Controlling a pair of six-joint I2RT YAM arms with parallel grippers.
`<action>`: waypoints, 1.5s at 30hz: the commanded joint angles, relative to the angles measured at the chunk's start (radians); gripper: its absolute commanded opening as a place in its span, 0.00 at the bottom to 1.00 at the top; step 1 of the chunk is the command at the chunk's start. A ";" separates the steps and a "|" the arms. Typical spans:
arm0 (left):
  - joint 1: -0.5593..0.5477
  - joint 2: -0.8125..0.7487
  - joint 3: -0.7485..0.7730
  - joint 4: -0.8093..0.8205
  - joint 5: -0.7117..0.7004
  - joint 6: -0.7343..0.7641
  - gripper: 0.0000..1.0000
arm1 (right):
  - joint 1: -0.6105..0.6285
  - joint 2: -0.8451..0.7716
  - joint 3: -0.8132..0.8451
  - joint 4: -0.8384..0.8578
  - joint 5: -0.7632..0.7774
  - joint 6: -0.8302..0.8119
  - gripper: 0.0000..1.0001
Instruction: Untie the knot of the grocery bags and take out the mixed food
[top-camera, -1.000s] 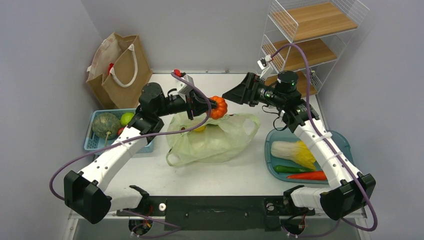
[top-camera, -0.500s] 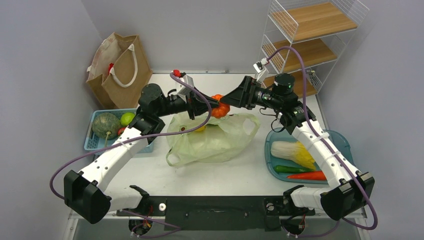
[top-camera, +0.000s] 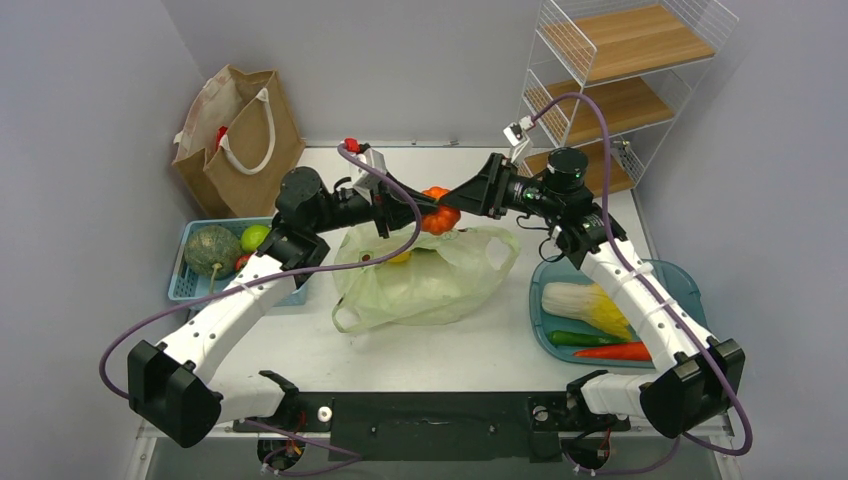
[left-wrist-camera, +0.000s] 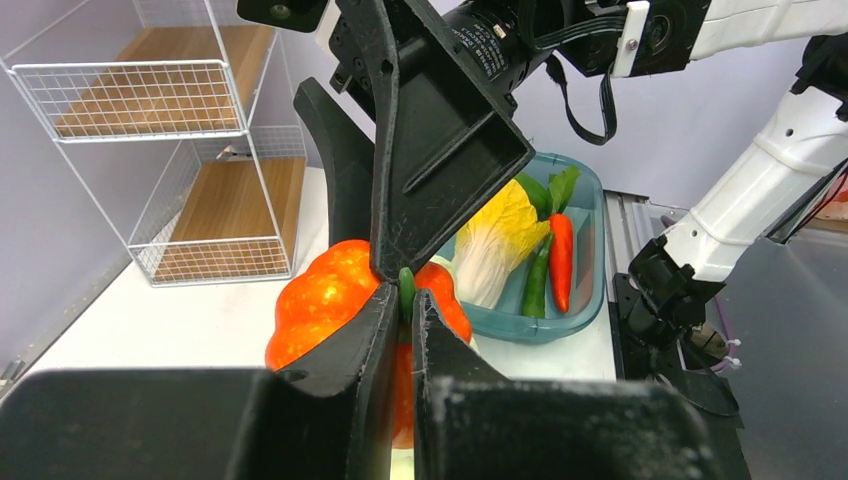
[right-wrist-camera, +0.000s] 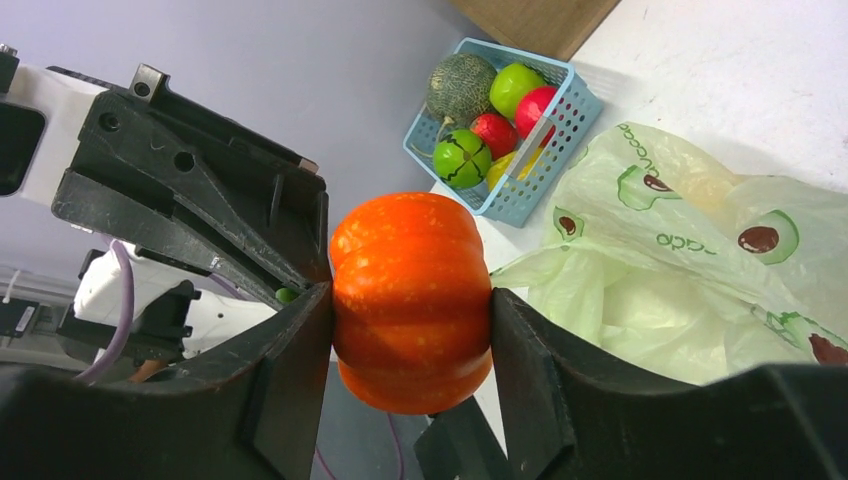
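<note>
The ribbed orange piece (top-camera: 438, 216) hangs in the air over the back of the pale green plastic bag (top-camera: 430, 285). My left gripper (left-wrist-camera: 405, 295) is shut on its green stem (left-wrist-camera: 407, 285). From the right, my right gripper (right-wrist-camera: 410, 300) is shut on its body, one finger pressed on each side of the orange piece (right-wrist-camera: 410, 250). The plastic bag (right-wrist-camera: 680, 250) lies slack on the table with its loop handles loose, and no knot shows. Something yellow (top-camera: 400, 257) shows in its mouth. The brown paper bag (top-camera: 245, 150) stands at the back left.
A blue basket (top-camera: 188, 290) with a green squash and small round fruits sits left of the bag. At the right, a teal tray (top-camera: 543, 275) holds the cabbage, a green pepper and a red one. A wire shelf (top-camera: 620, 80) stands back right.
My right gripper moved left onto the orange piece and its jaws closed against the sides. The left gripper kept its hold on the stem and barely moved.
</note>
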 joint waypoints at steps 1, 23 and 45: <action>-0.005 -0.023 0.052 0.040 -0.002 0.009 0.00 | -0.031 -0.001 -0.021 0.051 -0.044 0.011 0.36; 0.007 -0.036 -0.013 -0.128 -0.042 0.097 0.76 | -0.950 -0.041 0.061 -1.466 0.171 -1.569 0.21; 0.014 -0.111 -0.088 -0.442 -0.058 0.393 0.75 | -0.751 -0.169 0.005 -1.342 0.307 -1.633 0.92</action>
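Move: Between the right hand's pads sits the orange pumpkin. The near-left end of the teal tray lies about 28 cm to that hand's right, 11 cm back and some 30 cm below. The napa cabbage lies roughly 31 cm right and 4 back, the red chili about 35 right and 13 back; the grocery bag is almost straight below, 4 cm left. From the left hand, still pinching the stem, the pumpkin is about 4 cm right. Taking over the pumpkin, the right hand keeps its grip while the left fingers open and let go of the stem. It then swings quickly some 30 cm right, sinking nearly 20 and drawing back 10, fingers tipping steeply down, and opens over the tray's near-left end. The left hand, open, sinks about 6 cm towards the bag. ##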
